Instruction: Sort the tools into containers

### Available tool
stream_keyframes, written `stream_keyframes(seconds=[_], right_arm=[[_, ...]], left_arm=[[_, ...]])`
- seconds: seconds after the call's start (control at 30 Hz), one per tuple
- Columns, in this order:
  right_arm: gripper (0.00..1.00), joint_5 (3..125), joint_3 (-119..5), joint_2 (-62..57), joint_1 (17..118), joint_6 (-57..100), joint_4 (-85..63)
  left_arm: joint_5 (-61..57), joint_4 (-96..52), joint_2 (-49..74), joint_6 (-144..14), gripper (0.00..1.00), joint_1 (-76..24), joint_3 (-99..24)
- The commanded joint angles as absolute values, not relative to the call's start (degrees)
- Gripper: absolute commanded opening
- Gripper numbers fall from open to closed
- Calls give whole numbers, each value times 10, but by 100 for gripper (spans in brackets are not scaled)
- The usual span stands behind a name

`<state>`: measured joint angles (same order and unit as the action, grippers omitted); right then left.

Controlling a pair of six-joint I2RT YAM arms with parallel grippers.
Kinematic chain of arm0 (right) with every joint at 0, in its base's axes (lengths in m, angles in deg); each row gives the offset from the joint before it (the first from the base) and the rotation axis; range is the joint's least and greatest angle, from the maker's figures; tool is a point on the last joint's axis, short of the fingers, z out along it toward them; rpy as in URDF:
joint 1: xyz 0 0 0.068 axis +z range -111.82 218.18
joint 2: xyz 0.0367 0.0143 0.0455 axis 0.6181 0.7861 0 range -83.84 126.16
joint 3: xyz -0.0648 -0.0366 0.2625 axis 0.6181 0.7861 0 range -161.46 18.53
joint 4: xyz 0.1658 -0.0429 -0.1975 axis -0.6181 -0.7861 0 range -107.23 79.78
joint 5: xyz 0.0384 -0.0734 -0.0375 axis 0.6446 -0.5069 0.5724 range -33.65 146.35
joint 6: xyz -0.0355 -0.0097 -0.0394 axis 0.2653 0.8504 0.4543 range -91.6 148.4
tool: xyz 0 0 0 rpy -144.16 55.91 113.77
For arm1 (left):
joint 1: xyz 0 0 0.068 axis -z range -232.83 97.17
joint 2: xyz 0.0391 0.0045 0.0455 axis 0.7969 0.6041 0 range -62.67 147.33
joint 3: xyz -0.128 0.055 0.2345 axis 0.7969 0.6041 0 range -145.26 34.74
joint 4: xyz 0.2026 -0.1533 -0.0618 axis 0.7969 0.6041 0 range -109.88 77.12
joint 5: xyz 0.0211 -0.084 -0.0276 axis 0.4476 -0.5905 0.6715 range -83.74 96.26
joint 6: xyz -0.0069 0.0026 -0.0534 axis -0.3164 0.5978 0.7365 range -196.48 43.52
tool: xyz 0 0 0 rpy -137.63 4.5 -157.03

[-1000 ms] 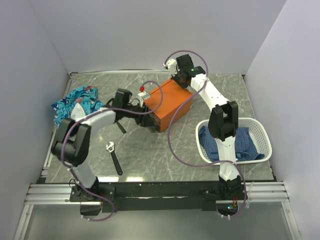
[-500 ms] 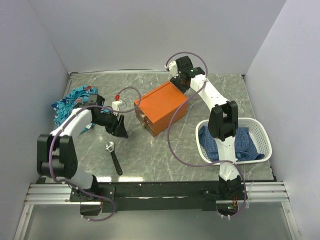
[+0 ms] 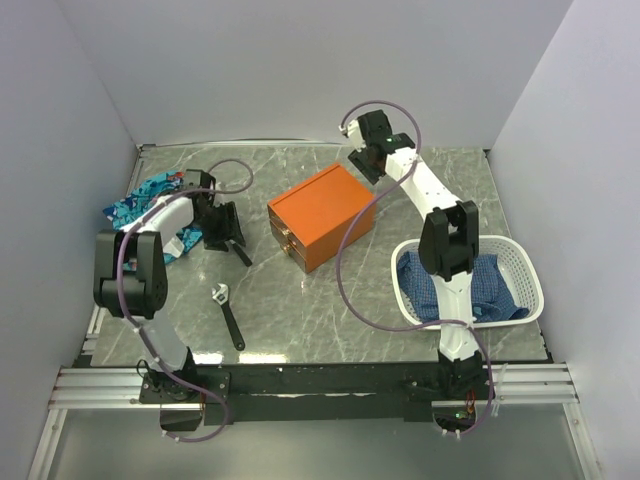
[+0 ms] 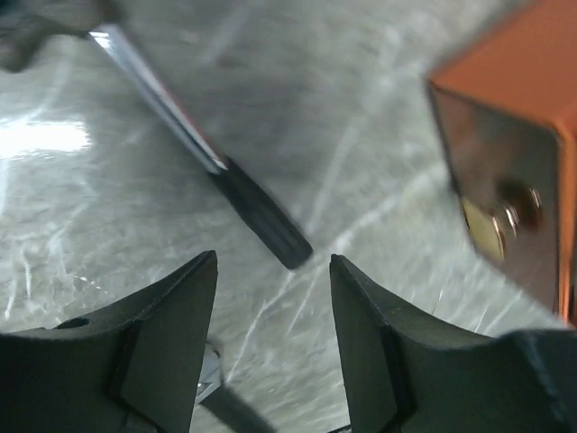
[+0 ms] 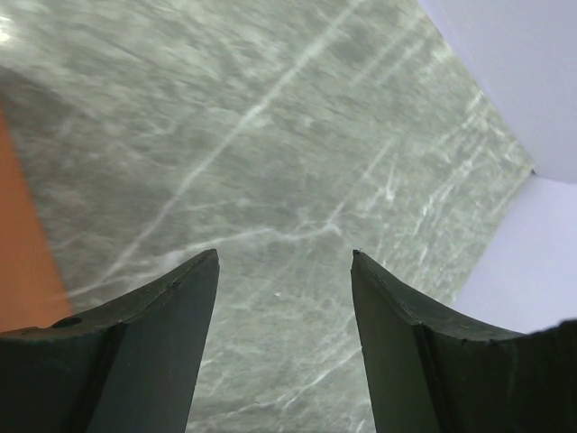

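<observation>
The orange box [image 3: 322,215] lies shut in the middle of the table, and its end with a metal latch shows in the left wrist view [image 4: 509,171]. A small hammer with a silver shaft and black handle [image 4: 261,216] lies on the table left of the box [image 3: 241,254]. My left gripper [image 3: 233,240] is open and empty, its jaws [image 4: 273,262] just short of the handle's end. The black-handled silver wrench [image 3: 229,316] lies nearer the front. My right gripper [image 3: 364,163] is open and empty [image 5: 284,257] just behind the box's far corner [image 5: 18,234].
A white basket [image 3: 520,268] holding blue cloth stands at the right. A blue patterned cloth [image 3: 145,198] lies bunched at the left wall, beside my left arm. White walls close in the table at the back and both sides.
My left gripper has drawn back left from the box to the hammer. The box has shifted and turned a little. My right gripper has drawn slightly back from the box's far corner.
</observation>
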<state>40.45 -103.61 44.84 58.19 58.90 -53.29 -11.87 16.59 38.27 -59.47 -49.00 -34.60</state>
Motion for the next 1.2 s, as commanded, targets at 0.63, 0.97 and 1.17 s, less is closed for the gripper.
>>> stream_keyframes(seconds=[0.63,0.97,1.17], right_arm=[[67,397,-1036,369,535,587,-528],[67,401,-1050,375,528,587,-529],[66,401,-1059,385,527,587,-529]], left_arm=[[42,213,506,-450,4,-426,-385],[79,220,361,-539,1,-439,-458],[-43,121,299,-707,1,-454,-493]])
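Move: The hammer's middle lies about 3 cm ahead of the open left hand, in line with it sideways and some 5 cm lower; its black grip points back and to the right. From that hand, the wrench is roughly 15 cm back and in line sideways, the blue cloth about 8 cm ahead and 20 cm left, and the orange box some 7 cm ahead and 20 cm right. The hammer is about 17 cm back, 36 cm left and 13 cm below the right hand. The left hand goes about 5 cm forward while sinking 4 cm over the hammer and turning slightly counter-clockwise, then draws back 2 or 3 cm as its fingers close and pinch the black grip near the steel shaft, and at the end rises some 8 cm with it. Meanwhile the open, empty right hand backs off from the orange box, going about 5 cm right and 4 cm up. ##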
